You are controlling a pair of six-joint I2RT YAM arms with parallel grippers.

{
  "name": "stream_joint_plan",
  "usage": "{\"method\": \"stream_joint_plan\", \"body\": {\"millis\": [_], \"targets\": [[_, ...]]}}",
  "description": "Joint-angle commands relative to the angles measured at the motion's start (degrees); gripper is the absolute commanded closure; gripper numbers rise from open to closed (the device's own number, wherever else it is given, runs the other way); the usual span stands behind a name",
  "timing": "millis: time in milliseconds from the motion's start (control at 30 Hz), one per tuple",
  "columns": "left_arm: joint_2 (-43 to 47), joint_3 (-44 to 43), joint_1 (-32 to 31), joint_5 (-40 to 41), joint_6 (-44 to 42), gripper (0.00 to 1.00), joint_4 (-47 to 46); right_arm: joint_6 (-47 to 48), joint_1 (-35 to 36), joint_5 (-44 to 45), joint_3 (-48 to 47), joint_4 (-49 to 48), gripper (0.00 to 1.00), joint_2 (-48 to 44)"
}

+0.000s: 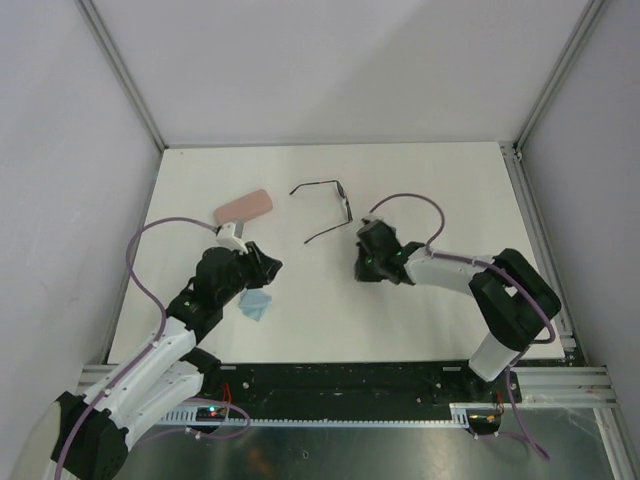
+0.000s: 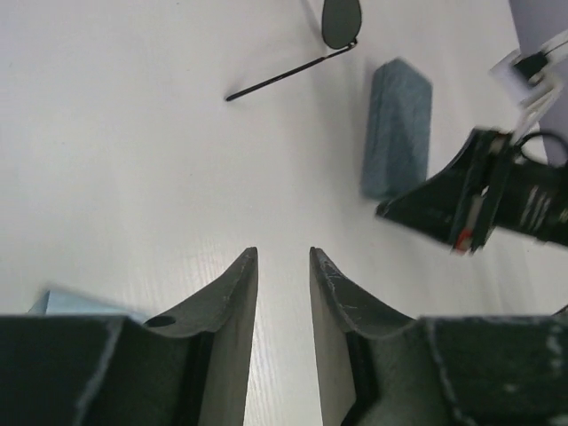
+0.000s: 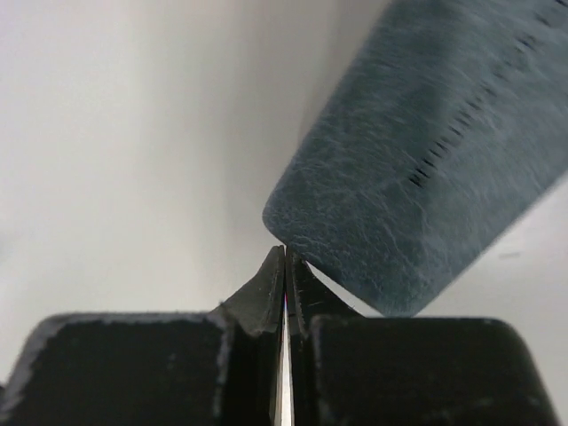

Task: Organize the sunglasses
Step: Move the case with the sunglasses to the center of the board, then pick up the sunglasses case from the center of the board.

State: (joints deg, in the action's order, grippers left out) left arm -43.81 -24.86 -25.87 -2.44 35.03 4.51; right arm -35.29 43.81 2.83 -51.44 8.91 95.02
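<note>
Thin black wire-framed sunglasses (image 1: 325, 205) lie unfolded on the white table at the back centre. The left wrist view shows one dark lens (image 2: 341, 22) and a slim arm. My left gripper (image 1: 270, 268) hovers well above the table, left of the sunglasses, open with nothing between its fingers (image 2: 232, 293). My right gripper (image 1: 366, 262) is just below the sunglasses. It is shut, its tips (image 3: 286, 251) against the end of a blue-grey case (image 3: 426, 169) and holding nothing. That case (image 2: 397, 129) lies flat beside the right gripper (image 2: 479, 200).
A pink case (image 1: 244, 207) lies at the back left, beyond the left gripper. A light-blue cloth (image 1: 258, 305) sits on the table under the left wrist, seen also as a cloth corner (image 2: 75, 302). Metal posts and grey walls border the table.
</note>
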Motion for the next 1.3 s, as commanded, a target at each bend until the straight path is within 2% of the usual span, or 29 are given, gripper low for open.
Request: {"method": "stream_joint_plan", "body": {"millis": [0, 100, 167, 300, 367, 433, 567, 633, 733, 833, 967, 1167, 1267], "targets": [[0.4, 1.2, 0.8, 3.0, -0.1, 0.65, -0.4, 3.3, -9.0, 2.7, -1.5, 3.3, 1.00, -4.2], [-0.1, 0.4, 0.9, 4.3, -0.1, 0.62, -0.4, 5.6, -12.4, 2.2, -1.5, 4.8, 0.99, -7.7], [-1.3, -1.1, 0.9, 4.7, -0.4, 0.53, -0.3, 6.9, -13.2, 2.1, -1.4, 6.1, 0.95, -10.2], [-5.3, -7.3, 1.5, 5.4, -2.2, 0.26, 0.4, 7.5, -13.0, 2.4, 0.2, 8.1, 0.77, -16.8], [-8.9, -11.2, 1.9, 5.8, -3.4, 0.09, 1.2, 7.2, -12.7, 2.2, 1.8, 8.6, 0.63, -21.1], [-14.1, -16.5, 2.3, 6.0, -6.1, 0.03, 3.4, 6.9, -12.4, 1.9, 3.8, 8.8, 0.50, -25.4], [-25.8, -29.3, 2.6, 10.4, -16.6, 0.01, 11.8, 6.9, -11.2, 0.2, 7.4, 8.9, 0.31, -33.8], [-30.5, -34.1, 2.5, 14.1, -22.3, 0.00, 14.6, 7.0, -10.3, -0.4, 8.9, 9.1, 0.25, -37.5], [-35.3, -38.3, 2.6, 21.5, -31.2, 0.00, 16.0, 7.4, -8.8, -0.9, 9.8, 10.2, 0.21, -41.4], [-40.4, -40.4, 3.3, 23.6, -42.3, 0.00, 16.0, 7.6, -7.3, -1.1, 9.9, 11.4, 0.20, -43.4], [-49.6, -45.7, 7.2, 22.6, -49.4, 0.00, 17.8, 7.6, -5.9, -2.0, 9.9, 12.5, 0.19, -44.4], [-60.6, -55.6, 14.1, 9.1, -52.2, 0.00, 20.7, 7.2, -5.6, -4.5, 9.9, 13.2, 0.19, -45.0], [-66.1, -60.9, 16.1, 5.7, -53.9, 0.00, 21.7, 6.8, -5.7, -5.5, 9.9, 13.3, 0.18, -45.5]]}}
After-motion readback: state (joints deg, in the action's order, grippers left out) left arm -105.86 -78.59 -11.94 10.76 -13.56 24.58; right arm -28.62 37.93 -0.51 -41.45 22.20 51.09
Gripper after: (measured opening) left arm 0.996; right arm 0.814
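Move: The shut right fingers are already against the near end of the blue case with the sunglasses, whose middle lies about 8 cm ahead and 3 cm right. From the right hand, the black sunglasses lie some 21 cm ahead and 7 cm left. The left hand's pink case is about 22 cm ahead, 10 cm left and 12 cm below, with the light-blue cloth roughly 4 cm back, 4 cm left and 14 cm below. Right hand pushes blue case right-forward, then rises; left reaches 20 cm forward towards pink case, both opening. ##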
